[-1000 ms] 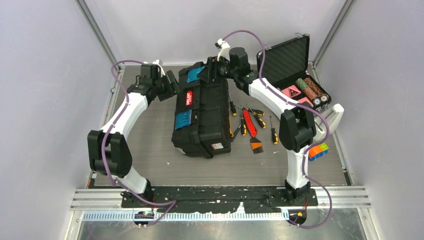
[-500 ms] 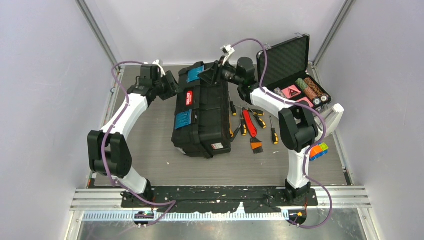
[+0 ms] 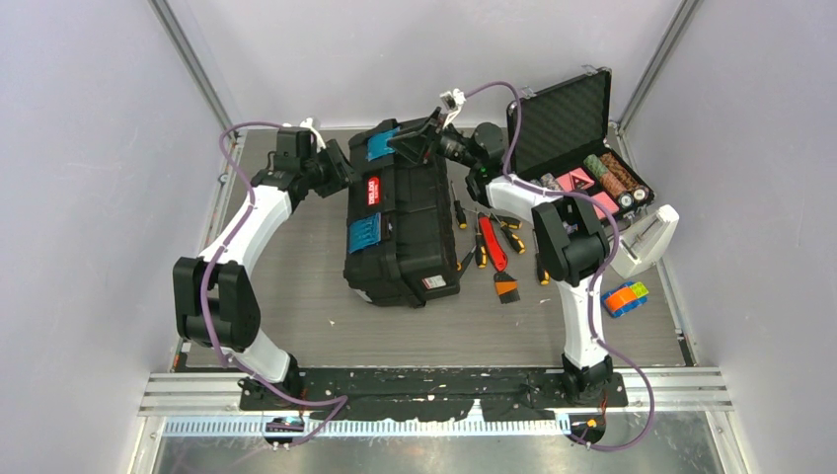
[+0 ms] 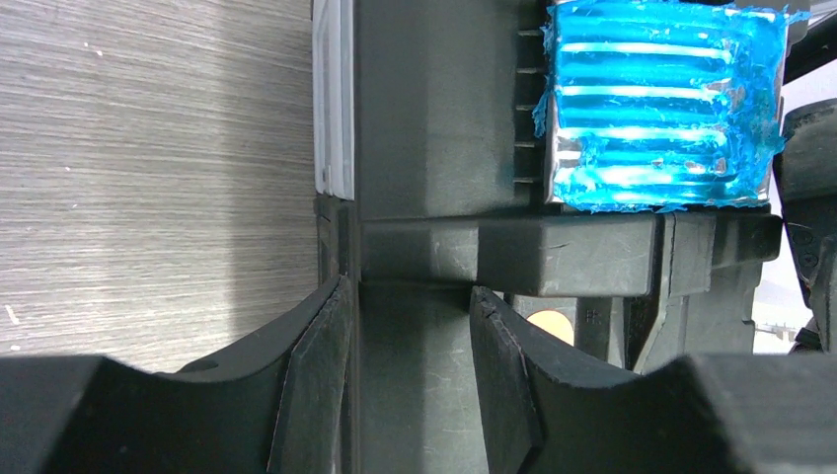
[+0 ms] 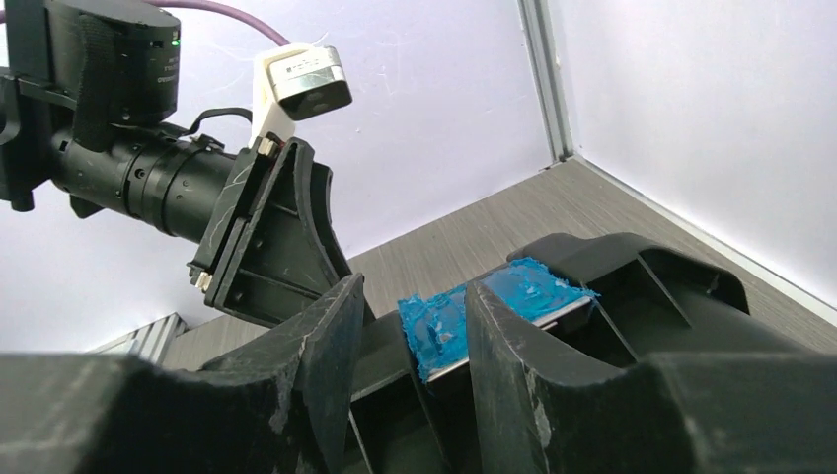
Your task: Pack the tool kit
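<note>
The tool kit's black toolbox (image 3: 403,232) lies mid-table with two blue latches (image 3: 363,234) on its left face. My left gripper (image 3: 342,170) is at its far left edge. In the left wrist view this gripper (image 4: 407,288) is part open at the toolbox (image 4: 434,148), below a blue latch (image 4: 656,109). My right gripper (image 3: 417,143) reaches over the far end. In the right wrist view it (image 5: 415,286) is part open above the toolbox at a blue latch (image 5: 444,321). Small yellow-black and red hand tools (image 3: 494,245) lie loose to the right of the toolbox.
An open black case with poker chips (image 3: 592,173) stands at the back right. A coloured cube (image 3: 627,297) lies near the right edge, with a white object (image 3: 651,237) beside it. Enclosure walls close in on the left, back and right.
Both pairs of jaws have narrowed at the toolbox. The right arm's elbow swung left and slightly back, and the toolbox shifted slightly to the right.
</note>
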Robot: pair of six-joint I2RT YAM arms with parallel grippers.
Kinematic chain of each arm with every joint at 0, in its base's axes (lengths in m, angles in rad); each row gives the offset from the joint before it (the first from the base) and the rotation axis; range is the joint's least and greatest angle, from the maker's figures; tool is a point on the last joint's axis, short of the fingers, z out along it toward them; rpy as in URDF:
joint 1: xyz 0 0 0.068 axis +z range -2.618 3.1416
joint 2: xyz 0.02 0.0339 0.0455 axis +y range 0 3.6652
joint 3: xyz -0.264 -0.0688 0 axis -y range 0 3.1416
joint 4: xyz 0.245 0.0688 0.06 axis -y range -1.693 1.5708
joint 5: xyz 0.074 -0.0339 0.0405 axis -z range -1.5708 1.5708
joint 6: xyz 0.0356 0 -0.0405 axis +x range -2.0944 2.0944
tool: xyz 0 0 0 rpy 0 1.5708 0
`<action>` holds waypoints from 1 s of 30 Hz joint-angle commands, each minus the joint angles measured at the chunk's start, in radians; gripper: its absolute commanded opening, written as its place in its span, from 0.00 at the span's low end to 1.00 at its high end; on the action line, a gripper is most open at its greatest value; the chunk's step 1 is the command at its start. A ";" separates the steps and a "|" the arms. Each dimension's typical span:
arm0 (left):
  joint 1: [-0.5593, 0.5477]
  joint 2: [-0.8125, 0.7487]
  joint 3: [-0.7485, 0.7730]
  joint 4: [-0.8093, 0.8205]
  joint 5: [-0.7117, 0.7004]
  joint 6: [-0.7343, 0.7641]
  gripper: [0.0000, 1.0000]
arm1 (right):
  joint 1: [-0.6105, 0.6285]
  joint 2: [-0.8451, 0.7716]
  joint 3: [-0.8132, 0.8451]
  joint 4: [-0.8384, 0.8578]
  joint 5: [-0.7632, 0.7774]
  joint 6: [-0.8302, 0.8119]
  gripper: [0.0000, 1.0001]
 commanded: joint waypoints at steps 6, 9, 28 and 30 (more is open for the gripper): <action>-0.030 0.053 -0.035 -0.123 -0.004 0.048 0.48 | 0.010 -0.033 -0.051 -0.134 0.039 0.034 0.52; -0.030 0.054 -0.027 -0.139 -0.030 0.069 0.48 | -0.006 -0.139 -0.070 -0.333 0.107 -0.037 0.58; -0.030 -0.005 -0.101 -0.137 0.010 0.087 0.50 | 0.135 -0.218 -0.017 -1.074 0.248 -0.182 0.68; -0.030 -0.017 -0.114 -0.137 0.010 0.093 0.50 | 0.149 -0.202 0.001 -1.088 0.251 -0.224 0.69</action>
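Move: Right at the far blue latch of the black toolbox: it lies about 3 cm to the right hand's left, 1 cm farther out and some 2 cm below. The red label sits about 8 cm back and 5 cm left of the right hand, and the near blue latch some 16 cm back and 6 cm left, both roughly 3 cm lower. From the left hand the far latch is about 7 cm ahead, 7 cm right and 4 cm higher. Backing off from the far latch, the right hand first hangs there, then draws some 4 cm to the right and sinks about 2 cm, ending with a small drift back and left again. Its fingers spread plainly wider while the wrist turns some 30 degrees, tips dipping from slightly up to slightly down and swinging clockwise towards forward. The left hand stays by the lid side of the box. ##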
